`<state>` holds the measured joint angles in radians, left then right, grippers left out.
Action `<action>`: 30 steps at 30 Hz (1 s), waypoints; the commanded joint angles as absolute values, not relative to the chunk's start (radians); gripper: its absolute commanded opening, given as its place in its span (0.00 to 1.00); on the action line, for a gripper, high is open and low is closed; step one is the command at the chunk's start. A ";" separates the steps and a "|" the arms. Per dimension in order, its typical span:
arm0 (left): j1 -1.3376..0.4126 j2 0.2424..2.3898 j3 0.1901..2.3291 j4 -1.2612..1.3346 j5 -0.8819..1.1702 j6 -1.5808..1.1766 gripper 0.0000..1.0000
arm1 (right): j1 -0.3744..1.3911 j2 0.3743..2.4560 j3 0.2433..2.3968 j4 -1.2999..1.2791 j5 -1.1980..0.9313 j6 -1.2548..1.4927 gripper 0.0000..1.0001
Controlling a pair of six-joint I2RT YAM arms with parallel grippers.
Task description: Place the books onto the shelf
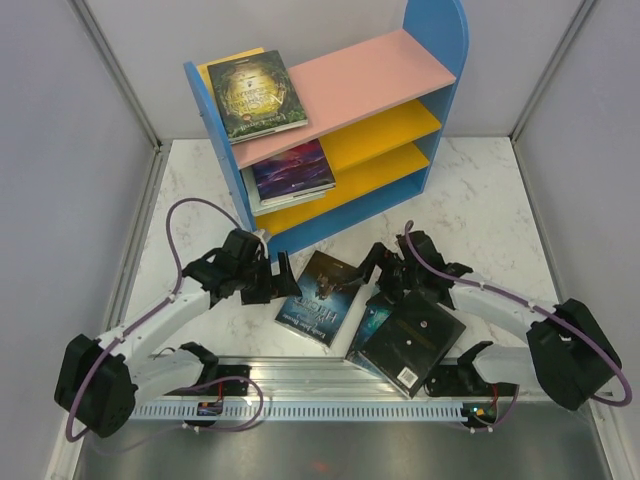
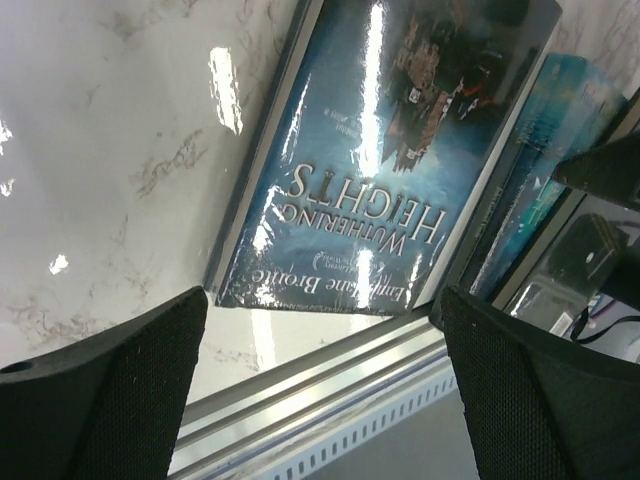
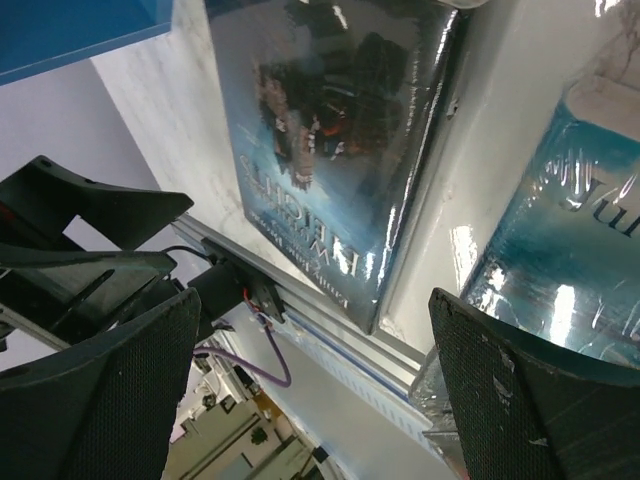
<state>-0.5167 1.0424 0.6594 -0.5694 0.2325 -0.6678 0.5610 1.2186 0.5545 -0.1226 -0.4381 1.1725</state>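
Observation:
The shelf (image 1: 440,40) stands at the back of the table. On its pink top board a dark green book (image 1: 255,95) lies over a yellow one (image 1: 215,68). A purple book (image 1: 292,170) lies on the upper yellow board. Flat on the table are a dark blue book (image 1: 322,297) (image 2: 400,150) (image 3: 330,150), a teal book (image 1: 370,325) (image 3: 560,290) and a black book (image 1: 412,342). My left gripper (image 1: 280,285) (image 2: 320,390) is open beside the blue book's left edge. My right gripper (image 1: 385,275) (image 3: 310,390) is open above the blue and teal books. Neither holds anything.
An aluminium rail (image 1: 300,375) runs along the table's near edge, just in front of the books. Grey walls (image 1: 60,150) close the table on the left, back and right. The left arm (image 3: 80,250) shows at the left of the right wrist view.

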 commanded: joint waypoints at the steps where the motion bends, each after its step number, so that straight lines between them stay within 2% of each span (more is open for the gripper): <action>1: -0.511 1.103 0.664 -0.457 0.288 -0.571 1.00 | 0.595 1.275 0.549 -0.029 -0.394 1.198 0.98; 11: -0.511 1.278 0.607 -0.301 0.308 -0.569 1.00 | 0.747 1.486 0.655 -0.143 -0.256 1.187 0.98; 17: -0.511 1.379 0.536 -0.186 0.344 -0.584 1.00 | 0.788 1.543 0.597 -0.164 -0.181 1.253 0.98; 23: -0.511 1.459 0.463 -0.054 0.440 -0.635 0.98 | 0.850 1.586 0.496 -0.023 -0.147 1.331 0.98; 30: -0.512 1.447 0.407 0.035 0.538 -0.696 0.97 | 0.928 1.655 0.394 0.280 -0.147 1.463 0.98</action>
<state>-0.4698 1.3502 0.4820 -0.0925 0.5175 -0.7486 0.8856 1.5471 0.4980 0.3317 -0.2321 1.4117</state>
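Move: Between the two open hands lies the Wuthering Heights book: its middle is about 8 cm right and 2 cm back of the left hand, about 12 cm left and 3 cm back of the right, some 7 cm below both. From the right hand, the teal book is roughly 10 cm back and 4 cm right, the black book on it 14 cm back and 10 cm right. The shelf's near foot is about 6 cm ahead and 5 cm left of the left hand. Closing in on the Wuthering Heights book from both sides, the open hands each sink about 6 cm. The left then slides some 4 cm right, tilting its fingers flatter, one finger coming against the book's left edge and the other over the cover; the right travels about 8 cm left and slightly back, straddling the right edge. ##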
